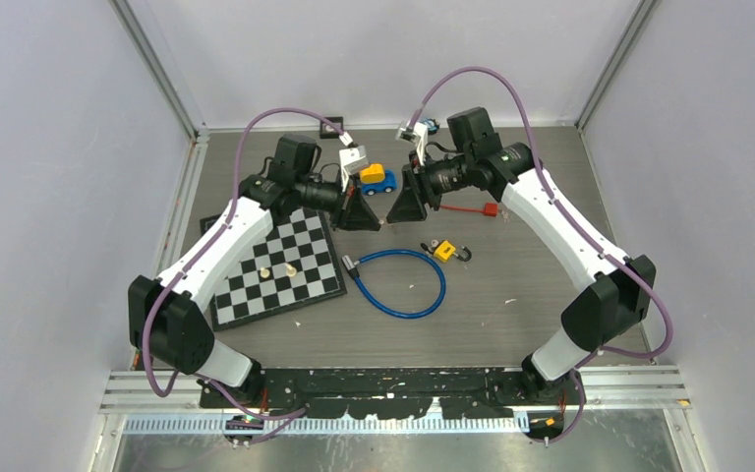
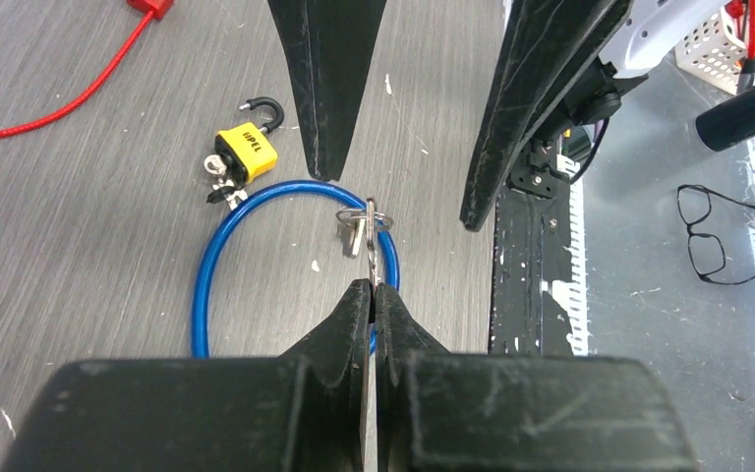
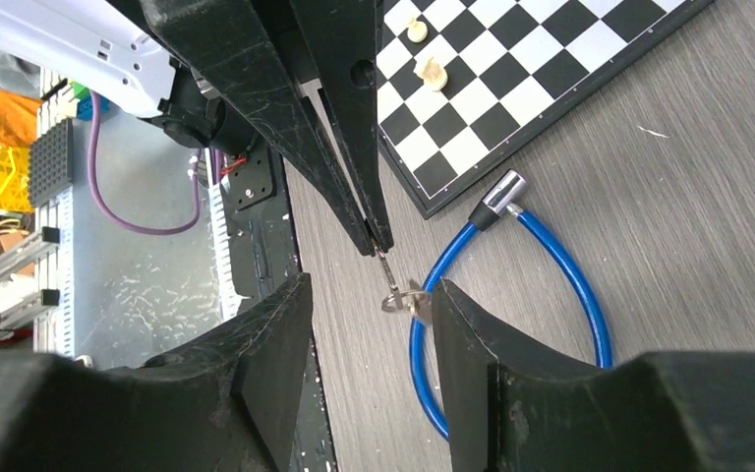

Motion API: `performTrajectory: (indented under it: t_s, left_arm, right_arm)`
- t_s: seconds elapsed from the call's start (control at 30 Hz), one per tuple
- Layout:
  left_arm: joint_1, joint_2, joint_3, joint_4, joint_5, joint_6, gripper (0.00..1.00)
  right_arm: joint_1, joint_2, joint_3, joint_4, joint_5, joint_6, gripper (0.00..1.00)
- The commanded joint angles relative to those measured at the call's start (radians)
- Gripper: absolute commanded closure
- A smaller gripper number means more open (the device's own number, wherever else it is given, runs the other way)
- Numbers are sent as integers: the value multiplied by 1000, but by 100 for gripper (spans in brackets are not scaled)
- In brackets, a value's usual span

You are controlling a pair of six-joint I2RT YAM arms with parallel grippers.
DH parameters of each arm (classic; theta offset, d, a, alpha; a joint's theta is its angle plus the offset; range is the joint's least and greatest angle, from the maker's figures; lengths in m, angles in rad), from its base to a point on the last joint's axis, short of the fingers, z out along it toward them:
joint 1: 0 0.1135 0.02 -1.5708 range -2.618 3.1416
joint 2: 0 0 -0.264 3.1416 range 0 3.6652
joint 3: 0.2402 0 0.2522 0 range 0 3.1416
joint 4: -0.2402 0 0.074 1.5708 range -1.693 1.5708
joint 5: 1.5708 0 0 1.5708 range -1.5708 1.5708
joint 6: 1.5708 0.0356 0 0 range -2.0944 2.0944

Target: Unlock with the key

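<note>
My left gripper (image 2: 374,290) is shut on a small silver key (image 2: 381,258), with the key ring and a second key (image 2: 356,228) hanging beyond its tips. The right gripper (image 3: 371,285) faces it, open, its fingers either side of the ring (image 3: 403,299) without gripping it. In the top view both grippers meet above the middle of the table (image 1: 384,222). The yellow padlock (image 1: 443,250) lies on the table to the right with its black shackle (image 2: 266,110) showing. A blue cable loop (image 1: 403,285) lies under the key.
A chessboard (image 1: 285,265) with two pale pieces lies on the left. A blue and yellow toy car (image 1: 377,180) stands behind the grippers. A red cord (image 1: 472,208) runs under the right arm. Cage walls close the sides and back.
</note>
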Motion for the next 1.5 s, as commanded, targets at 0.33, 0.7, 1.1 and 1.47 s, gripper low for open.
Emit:
performTrajectory:
  t_s: [0.33, 0.7, 1.1, 1.47]
  left_arm:
    - [-1, -20, 11, 1, 69, -14, 100]
    - [-1, -19, 8, 4, 67, -14, 100]
    - [-1, -17, 26, -30, 54, 14, 100]
    - [12, -23, 50, -47, 44, 37, 69]
  right_arm:
    - [50, 26, 31, -38, 20, -75, 67]
    - [52, 21, 30, -46, 27, -81, 86]
    - [52, 19, 33, -89, 35, -129, 100]
    - [49, -30, -24, -89, 51, -147, 100]
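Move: The key, its blade still pinched in the left fingers, has its middle about 2 cm to the left hand's right and 1 cm below. From the half-open right fingers it lies some 2 cm left, 1 cm back and 2 cm lower. The blue cable lock's loop lies on the table about 5 cm back and 27 cm beneath the right hand; at that depth the yellow padlock is roughly 9 cm right and 2 cm ahead, the toy truck 19 cm ahead and 5 cm left. The key's ring end is taken by the right hand, which sinks about 2 cm onto it while edging left and back a centimetre each, its fingers closing from half open to a pinch. The left hand keeps its hold, easing back about 1 cm, and only at the last parts its fingers a little around the blade. ##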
